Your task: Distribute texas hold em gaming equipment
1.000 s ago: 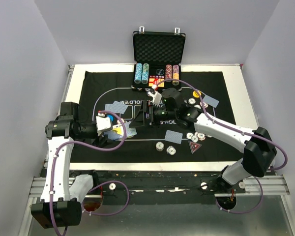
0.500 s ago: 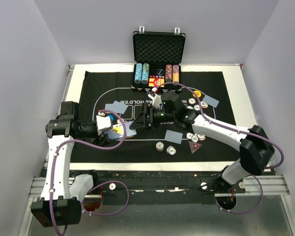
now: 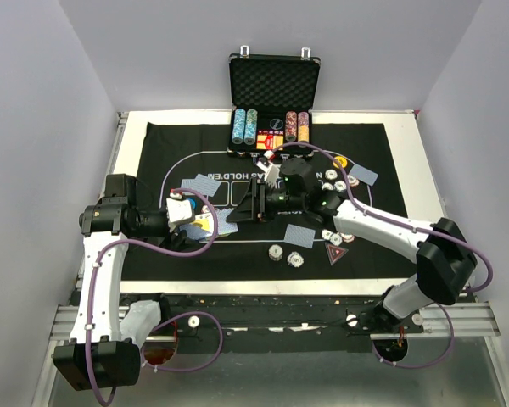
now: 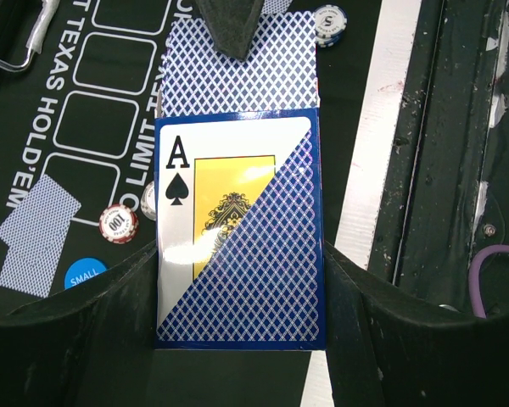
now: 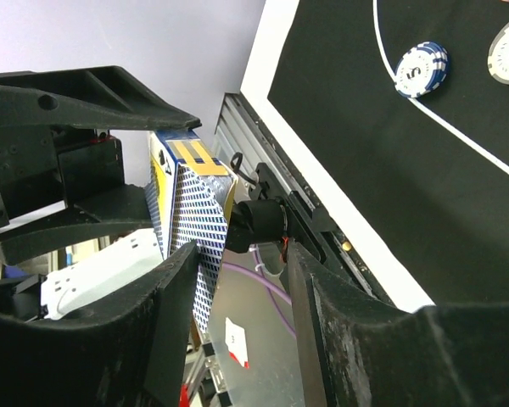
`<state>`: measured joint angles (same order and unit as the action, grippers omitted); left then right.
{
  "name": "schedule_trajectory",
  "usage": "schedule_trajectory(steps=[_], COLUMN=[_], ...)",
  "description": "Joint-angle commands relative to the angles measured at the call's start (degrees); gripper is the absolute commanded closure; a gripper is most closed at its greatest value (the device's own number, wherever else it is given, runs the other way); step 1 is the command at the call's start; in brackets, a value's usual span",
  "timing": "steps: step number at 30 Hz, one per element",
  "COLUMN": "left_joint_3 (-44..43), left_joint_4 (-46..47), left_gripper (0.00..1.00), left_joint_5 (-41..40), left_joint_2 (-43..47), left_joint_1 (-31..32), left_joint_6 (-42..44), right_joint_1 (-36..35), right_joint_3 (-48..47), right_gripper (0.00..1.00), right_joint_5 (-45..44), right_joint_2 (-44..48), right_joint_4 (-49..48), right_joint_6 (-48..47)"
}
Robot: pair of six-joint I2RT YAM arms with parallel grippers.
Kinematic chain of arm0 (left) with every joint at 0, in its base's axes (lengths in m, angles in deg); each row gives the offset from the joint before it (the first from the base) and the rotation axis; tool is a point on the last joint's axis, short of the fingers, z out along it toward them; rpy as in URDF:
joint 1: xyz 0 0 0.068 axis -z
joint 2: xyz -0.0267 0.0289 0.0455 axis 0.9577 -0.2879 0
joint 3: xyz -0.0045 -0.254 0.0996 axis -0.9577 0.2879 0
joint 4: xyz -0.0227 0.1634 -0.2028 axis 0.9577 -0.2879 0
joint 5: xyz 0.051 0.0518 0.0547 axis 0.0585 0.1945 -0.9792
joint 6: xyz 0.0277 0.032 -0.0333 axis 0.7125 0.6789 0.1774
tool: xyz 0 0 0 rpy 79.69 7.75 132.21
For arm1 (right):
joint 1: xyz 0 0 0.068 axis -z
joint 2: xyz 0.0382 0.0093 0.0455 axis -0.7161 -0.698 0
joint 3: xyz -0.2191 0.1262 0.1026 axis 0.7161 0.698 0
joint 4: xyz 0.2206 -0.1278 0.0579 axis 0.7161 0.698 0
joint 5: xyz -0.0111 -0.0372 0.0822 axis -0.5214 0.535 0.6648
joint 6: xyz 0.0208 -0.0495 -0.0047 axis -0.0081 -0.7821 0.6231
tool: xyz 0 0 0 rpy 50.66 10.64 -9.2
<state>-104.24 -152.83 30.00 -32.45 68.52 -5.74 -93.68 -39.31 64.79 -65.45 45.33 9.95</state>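
My left gripper (image 4: 240,254) is shut on a blue-patterned deck of playing cards (image 4: 237,229) with an ace of spades on its face, held over the mat's left side (image 3: 205,223). One blue-backed card (image 4: 237,85) sticks out past the deck's far end. My right gripper (image 3: 242,206) reaches in from the right, and one of its fingers (image 4: 232,25) lies over that card. In the right wrist view its jaws (image 5: 237,254) stand apart, with the deck (image 5: 191,212) just beyond the left finger. The card's end shows between them.
The open black case (image 3: 274,93) with chip rows stands at the back. Loose cards (image 3: 201,184), (image 3: 299,236), (image 3: 366,175) lie on the black mat (image 3: 195,140), with poker chips (image 3: 276,251), a red triangular marker (image 3: 336,252), a yellow button (image 3: 342,162) and a blue button (image 4: 85,273).
My right gripper has stayed by the deck's end and its jaws have narrowed. The left gripper has kept hold of the deck and stayed put.
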Motion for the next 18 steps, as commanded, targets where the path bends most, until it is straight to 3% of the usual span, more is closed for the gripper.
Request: schedule_trajectory(steps=[1, 6, 9, 12, 18], left_joint_3=[-0.92, -0.74, -0.65, -0.74, -0.74], left_joint_4=[0.78, 0.87, 0.78, 0.78, 0.7], left_gripper=[0.53, 0.53, 0.53, 0.53, 0.53], left_joint_5=[3.18, 3.27, 3.18, 3.27, 3.18], left_joint_2=[0.56, 0.73, 0.73, 1.0, 1.08], left_joint_1=[0.1, 0.01, 0.1, 0.1, 0.1], left_joint_6=[0.14, 0.23, 0.23, 0.32, 0.32], right_joint_1=[-0.31, -0.22, -0.31, -0.48, -2.24], right_joint_3=[1.57, 0.79, -0.27, -0.89, -2.2], right_gripper=[0.47, 0.45, 0.3, 0.23, 0.23], right_joint_5=[-2.04, -2.22, -1.69, -1.6, -1.6], right_joint_2=[2.88, 4.29, 4.9, 4.99, 1.57], right_joint_4=[2.6, 3.4, 3.31, 5.07, 5.51], right_joint_6=[-0.54, -0.71, -0.71, -0.89, -1.06])
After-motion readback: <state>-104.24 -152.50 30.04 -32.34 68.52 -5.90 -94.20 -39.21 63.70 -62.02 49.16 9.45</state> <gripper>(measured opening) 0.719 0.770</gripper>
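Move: Cards stick out of the card box that the left gripper still holds: they lie some 3 cm left and 1 cm back of the right hand, about level with it, and some 6 cm right, 1 cm ahead and 2 cm below the left hand. From the right hand, with the table roughly 20 cm down, the dealt card pair is about 10 cm ahead and 11 cm left, and the left chip stack about 10 cm back and 11 cm right. Back the right gripper off the projecting end of the cards: ease it up and to its right by about 1 cm each, then draw it back some 1 cm, fingers still pointing left. Open its fingers from half open to about three-quarters as it backs off, so the upper fingertip, laid over the cards' end, clears towards their edge. Hold the boxed cards steady with the left gripper. ##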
